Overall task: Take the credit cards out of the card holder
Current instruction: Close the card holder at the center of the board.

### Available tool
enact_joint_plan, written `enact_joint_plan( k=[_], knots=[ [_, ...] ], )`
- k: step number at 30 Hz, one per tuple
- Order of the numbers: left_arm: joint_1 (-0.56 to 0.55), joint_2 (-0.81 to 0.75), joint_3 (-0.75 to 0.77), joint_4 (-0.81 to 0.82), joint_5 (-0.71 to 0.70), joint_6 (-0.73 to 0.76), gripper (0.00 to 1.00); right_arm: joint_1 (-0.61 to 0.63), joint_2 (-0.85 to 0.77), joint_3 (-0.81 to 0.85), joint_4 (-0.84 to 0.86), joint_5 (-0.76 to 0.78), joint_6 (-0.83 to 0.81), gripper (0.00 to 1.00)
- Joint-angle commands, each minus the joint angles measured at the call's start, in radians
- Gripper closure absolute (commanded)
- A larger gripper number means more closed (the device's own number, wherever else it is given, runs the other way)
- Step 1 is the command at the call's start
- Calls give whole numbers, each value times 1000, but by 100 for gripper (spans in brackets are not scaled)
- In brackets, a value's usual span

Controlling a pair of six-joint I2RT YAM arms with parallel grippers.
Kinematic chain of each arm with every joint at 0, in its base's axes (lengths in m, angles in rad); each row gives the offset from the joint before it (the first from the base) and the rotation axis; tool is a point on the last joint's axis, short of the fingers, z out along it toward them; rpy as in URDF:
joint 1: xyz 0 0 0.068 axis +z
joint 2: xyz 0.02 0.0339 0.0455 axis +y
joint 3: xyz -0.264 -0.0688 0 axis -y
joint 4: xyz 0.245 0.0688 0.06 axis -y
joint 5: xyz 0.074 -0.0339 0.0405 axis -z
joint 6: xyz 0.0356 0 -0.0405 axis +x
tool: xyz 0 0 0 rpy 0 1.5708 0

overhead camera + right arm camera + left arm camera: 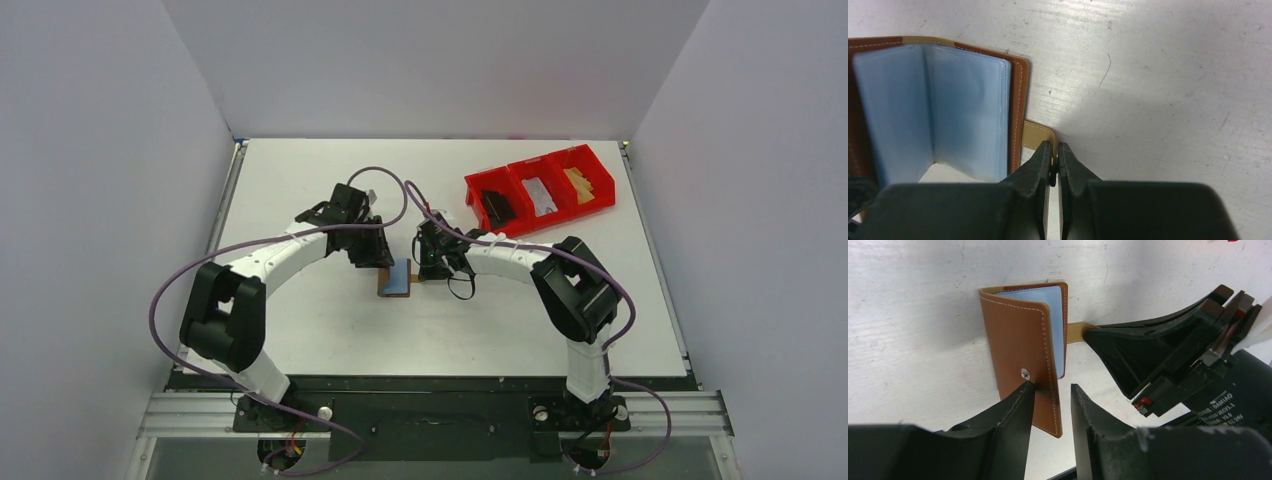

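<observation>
The brown leather card holder [397, 277] lies half open on the white table between both grippers, showing pale blue inner pockets [928, 110]. No credit cards show; any in the pockets are hidden. My right gripper [1054, 145] is shut on the holder's small tan closing tab [1037, 132] at its right side, and appears as black fingers [1168, 350] in the left wrist view. My left gripper [1053, 386] is open. Its left fingertip touches the raised brown cover [1020, 345] by the metal snap, and the cover's edge stands in the gap, not pinched.
A red three-compartment bin [560, 218] sits at the back right, holding a black item [497, 208], a pale grey one [541, 196] and a tan one [578, 183]. White walls enclose the table on three sides. Purple cables loop over both arms.
</observation>
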Motion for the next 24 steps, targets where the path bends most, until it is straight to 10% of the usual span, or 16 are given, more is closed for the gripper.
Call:
enact_joint_plan(
  k=[1, 24],
  knots=[
    [-8, 63, 24, 103, 59, -36, 69, 1, -59, -17, 51, -9, 17, 100],
    [-27, 225, -35, 162, -32, -151, 65, -3, -96, -10, 56, -26, 19, 96]
  ],
)
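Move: The half-shut card holder is right under my left hand: its middle lies about 7 cm below my fingertips, some 2 cm to the right and 1 cm back, with the brown flap leaning over the blue inside. The pinched strap end is roughly 6 cm to the right and level fore and aft. The red tray lies about 20 cm ahead and 35 cm right. From my right hand, the holder's middle is some 5 cm left, level fore and aft and 1 cm lower. With my left fingertips still slightly parted against the flap's outer face by the snap, I push it over and down: about 6 cm down and 3 cm right towards the strap side, the sideways part done by midway, then nearly straight down, wrist tilting some 10 degrees. My right hand keeps its pinch on the strap and rises about 1 cm near the end. ##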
